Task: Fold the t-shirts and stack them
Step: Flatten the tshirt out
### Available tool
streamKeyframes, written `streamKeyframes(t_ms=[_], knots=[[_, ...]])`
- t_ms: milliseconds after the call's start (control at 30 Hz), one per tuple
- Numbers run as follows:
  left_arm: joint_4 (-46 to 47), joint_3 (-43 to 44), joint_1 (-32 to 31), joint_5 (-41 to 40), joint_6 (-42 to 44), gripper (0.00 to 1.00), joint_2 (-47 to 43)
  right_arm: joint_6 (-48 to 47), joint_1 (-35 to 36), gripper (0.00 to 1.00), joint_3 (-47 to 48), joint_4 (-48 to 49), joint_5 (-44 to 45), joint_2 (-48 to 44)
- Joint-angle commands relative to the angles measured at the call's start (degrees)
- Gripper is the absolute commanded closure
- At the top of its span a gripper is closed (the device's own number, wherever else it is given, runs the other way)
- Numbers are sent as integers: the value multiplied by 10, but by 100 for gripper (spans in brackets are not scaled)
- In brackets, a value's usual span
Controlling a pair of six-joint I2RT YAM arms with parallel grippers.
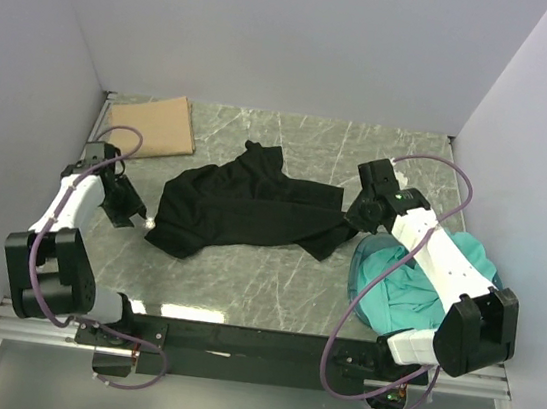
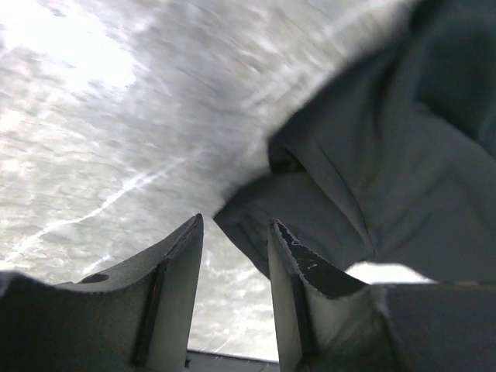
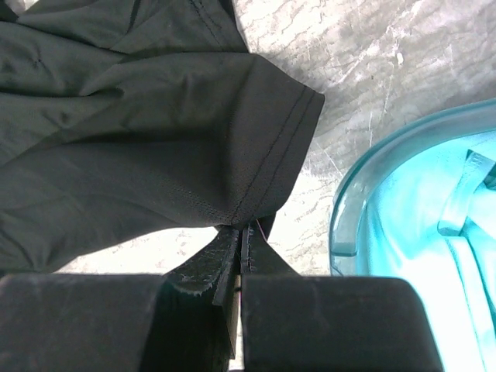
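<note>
A black t-shirt (image 1: 242, 211) lies crumpled and spread across the middle of the marble table. My right gripper (image 1: 355, 218) is at its right end, shut on the stitched sleeve hem (image 3: 267, 174); the cloth is pinched between its fingertips (image 3: 244, 227). My left gripper (image 1: 143, 216) is just off the shirt's left edge, open, with bare table showing between its fingers (image 2: 235, 222). The black cloth (image 2: 372, 170) lies just ahead of it and to the right, not between the jaws. A folded tan-brown t-shirt (image 1: 153, 126) lies flat at the back left. Teal t-shirts (image 1: 414, 289) are bunched in the tub.
The round translucent blue tub (image 3: 350, 205) stands at the right, close beside my right gripper and partly under the right arm. White walls close the table on the left, back and right. A black rail (image 1: 236, 339) runs along the near edge.
</note>
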Motion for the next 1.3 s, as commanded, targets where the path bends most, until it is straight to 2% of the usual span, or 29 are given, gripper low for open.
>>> streamKeyframes(t_ms=[0, 267, 600, 1267], knots=[[35, -15, 17, -1, -33, 56, 15, 9, 3, 100, -8, 22, 6, -3], [79, -43, 31, 24, -50, 58, 58, 9, 3, 100, -17, 29, 8, -6], [103, -68, 30, 59, -48, 59, 67, 9, 3, 100, -11, 36, 1, 7], [50, -77, 30, 91, -45, 59, 33, 7, 3, 100, 12, 22, -1, 20]])
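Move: The black t-shirt's loose near-left corner lies just below the left hand, about 3 cm back, 3 cm to its right and some 6 cm down. The cardboard is about 22 cm straight ahead of that hand, the shirt's bunched far part roughly 18 cm ahead and 22 cm to the right. From the right hand, which already holds the other end, the corner is about 40 cm left and 8 cm back, the basket about 17 cm right and 11 cm back. The shirt's loose corner is what the left hand closes in on: it sinks about 5 cm, most of that early, then creeps back and to the right by some 2 cm each way while its fingertips swing about 10 degrees towards the shirt. The fingers stay half open, the corner coming in at their tips. The right hand keeps its shut grip on the other end, sinking only about 1 cm. ##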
